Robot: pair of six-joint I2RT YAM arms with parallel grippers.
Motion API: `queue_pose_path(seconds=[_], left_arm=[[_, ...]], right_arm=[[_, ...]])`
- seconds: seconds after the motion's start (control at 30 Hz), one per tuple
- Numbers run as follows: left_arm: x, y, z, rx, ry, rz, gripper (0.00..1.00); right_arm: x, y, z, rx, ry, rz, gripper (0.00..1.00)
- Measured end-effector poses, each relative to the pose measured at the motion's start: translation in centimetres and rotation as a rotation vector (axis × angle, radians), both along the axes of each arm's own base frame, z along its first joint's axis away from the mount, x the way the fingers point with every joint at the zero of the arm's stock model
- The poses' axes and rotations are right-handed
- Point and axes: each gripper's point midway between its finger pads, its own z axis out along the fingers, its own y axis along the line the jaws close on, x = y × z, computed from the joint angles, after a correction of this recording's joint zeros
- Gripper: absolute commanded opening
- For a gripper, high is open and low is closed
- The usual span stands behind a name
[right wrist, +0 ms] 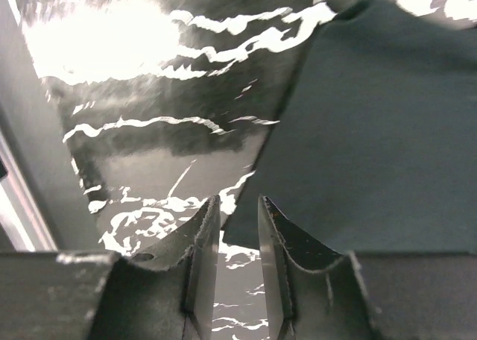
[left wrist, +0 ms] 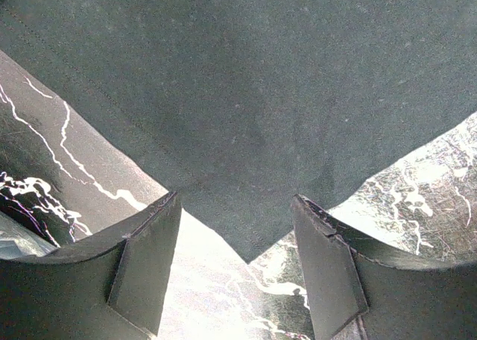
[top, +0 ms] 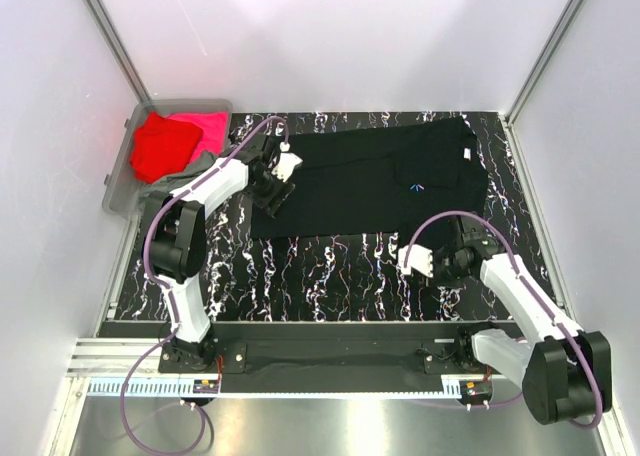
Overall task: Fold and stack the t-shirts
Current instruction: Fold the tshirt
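Note:
A black t-shirt (top: pixel 350 176) with a tiny blue starburst (top: pixel 418 187) lies spread flat across the back of the marbled table. My left gripper (top: pixel 272 191) is at its left edge. In the left wrist view that gripper (left wrist: pixel 237 243) is open, and a pointed corner of the black cloth (left wrist: pixel 246 94) lies loose between the fingers (left wrist: pixel 149 258). My right gripper (top: pixel 425 261) is by the shirt's near right corner. In the right wrist view it (right wrist: pixel 237 228) is open by a narrow gap, with the cloth's (right wrist: pixel 387 131) corner lying flat at the tips.
A clear bin (top: pixel 116 181) stands at the back left, holding a red t-shirt (top: pixel 160 146), a pink one (top: pixel 205 128) and a grey-green one (top: pixel 195 166). White walls close in the table on three sides. A metal rail (top: pixel 300 361) runs along the near edge.

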Motion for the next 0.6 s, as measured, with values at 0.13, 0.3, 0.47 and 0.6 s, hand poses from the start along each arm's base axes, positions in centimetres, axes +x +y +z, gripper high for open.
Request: queue_pose_path(seconds=[0.13,0.3,0.47,0.6], left_arm=[[-0.1,0.1,0.0,0.003,-0.001,-0.005,0.66],[-1.0,0.6,-0.1,0.016,0.005,-0.014,0.66],[-2.3,1.6,-0.4,0.048,0.011,-0.035,0.65],[-3.1,2.9,-0.8,0.074,0.021,-0.039,0.65]], right_arm=[[-0.8,-0.9,-1.6,-0.06,0.064,0.027,0.33],[-0.5,-1.7,-2.9,-0.12,0.158,0.018,0.33],[-0.6,-2.8,-3.3,-0.157,0.18,0.005,0.33],[-0.9,-4.0,-3.7,-0.179,0.187,-0.015,0.33]])
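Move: The right hand hovers just beside the near corner of the t-shirt's sleeve flap, which lies about 4 cm to its right, 1 cm back and some 5 cm below. From this hand the blue logo is about 25 cm ahead and 6 cm left. The left hand is low over the other end, with the shirt's near left corner some 6 cm back, 4 cm left and 2 cm below; the grey cloth lies about 19 cm left and 8 cm ahead of this hand. Down and to its right, about 4 cm each way, the right hand sinks towards the corner of the sleeve flap, its fingers tipping some 15 degrees to point more steeply down while staying partly open. The left hand, after a short wait, glides back and left about 4 cm towards the shirt's near left corner, sinking slightly, fingers kept wide open. ##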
